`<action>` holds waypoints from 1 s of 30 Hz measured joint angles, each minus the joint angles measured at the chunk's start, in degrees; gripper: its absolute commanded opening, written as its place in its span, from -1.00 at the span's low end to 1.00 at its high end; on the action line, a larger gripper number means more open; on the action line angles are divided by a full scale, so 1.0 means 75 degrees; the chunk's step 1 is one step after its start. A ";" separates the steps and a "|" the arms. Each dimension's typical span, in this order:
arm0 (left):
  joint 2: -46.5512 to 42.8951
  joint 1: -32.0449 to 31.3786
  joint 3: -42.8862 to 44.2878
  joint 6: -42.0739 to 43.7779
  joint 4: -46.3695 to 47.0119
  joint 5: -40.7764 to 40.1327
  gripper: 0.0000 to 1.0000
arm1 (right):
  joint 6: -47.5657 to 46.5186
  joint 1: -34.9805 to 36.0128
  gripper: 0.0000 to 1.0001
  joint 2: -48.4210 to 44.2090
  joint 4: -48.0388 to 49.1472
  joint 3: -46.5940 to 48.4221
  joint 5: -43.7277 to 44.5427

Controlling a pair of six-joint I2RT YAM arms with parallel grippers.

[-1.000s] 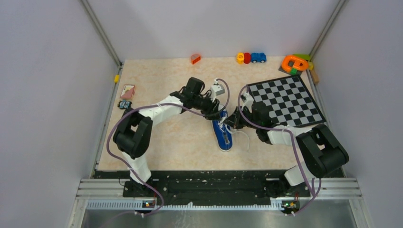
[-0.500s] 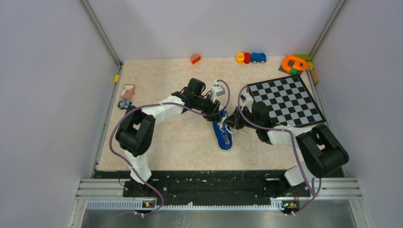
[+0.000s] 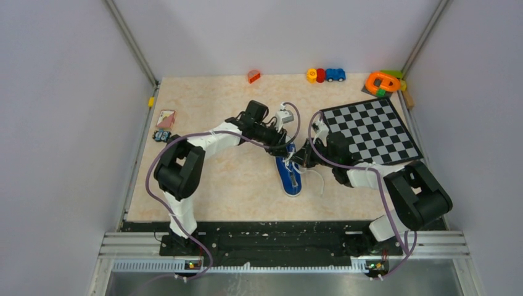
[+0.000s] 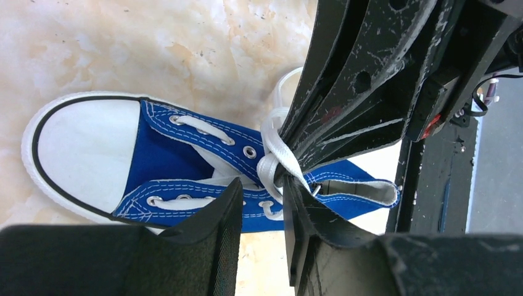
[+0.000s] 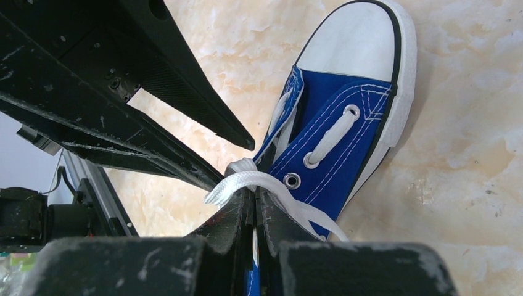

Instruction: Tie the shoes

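The blue canvas shoe (image 3: 291,177) lies mid-table, its white toe cap towards the far edge. My right gripper (image 5: 255,196) is shut at the shoe's throat, with a white lace (image 5: 247,182) draped over its closed tips. In the left wrist view the same lace (image 4: 271,157) loops round the right gripper (image 4: 285,145). My left gripper (image 4: 262,184) is open just beside that loop, with only shoe and table showing in its gap. Its right finger (image 4: 296,209) reaches up against the lace. From above, the left gripper (image 3: 285,150) and right gripper (image 3: 300,159) meet over the shoe's throat. A loose lace end (image 3: 319,179) trails right.
A checkerboard (image 3: 371,131) lies at the right behind the right arm. Toy blocks (image 3: 325,75), an orange ring toy (image 3: 382,81) and a red piece (image 3: 253,76) line the far edge. A card (image 3: 165,118) and small blue toy car (image 3: 161,135) sit at the left.
The left arm has shifted slightly, its gripper edging closer to the lace at the right gripper's tips. The right arm and the shoe have stayed put.
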 measured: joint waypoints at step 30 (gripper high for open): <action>-0.0860 0.0026 0.0061 -0.0128 -0.0367 -0.1032 -1.00 | -0.0941 -0.0017 -0.37 -0.2410 -0.2305 0.0000 0.0892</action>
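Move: The lace loop, still pinched by the right fingers, lies just off the left fingertips: about 2 cm right, 1 cm back and 1 cm below the left hand, and right at the right hand. From the left hand, the shoe's middle is some 3 cm back, 1 cm right and 5 cm down, its toe cap about 5 cm ahead, level sideways and 6 cm down. Left fingers shut on the lace loop and lift about 3.5 cm as the right opens and withdraws up-right. ##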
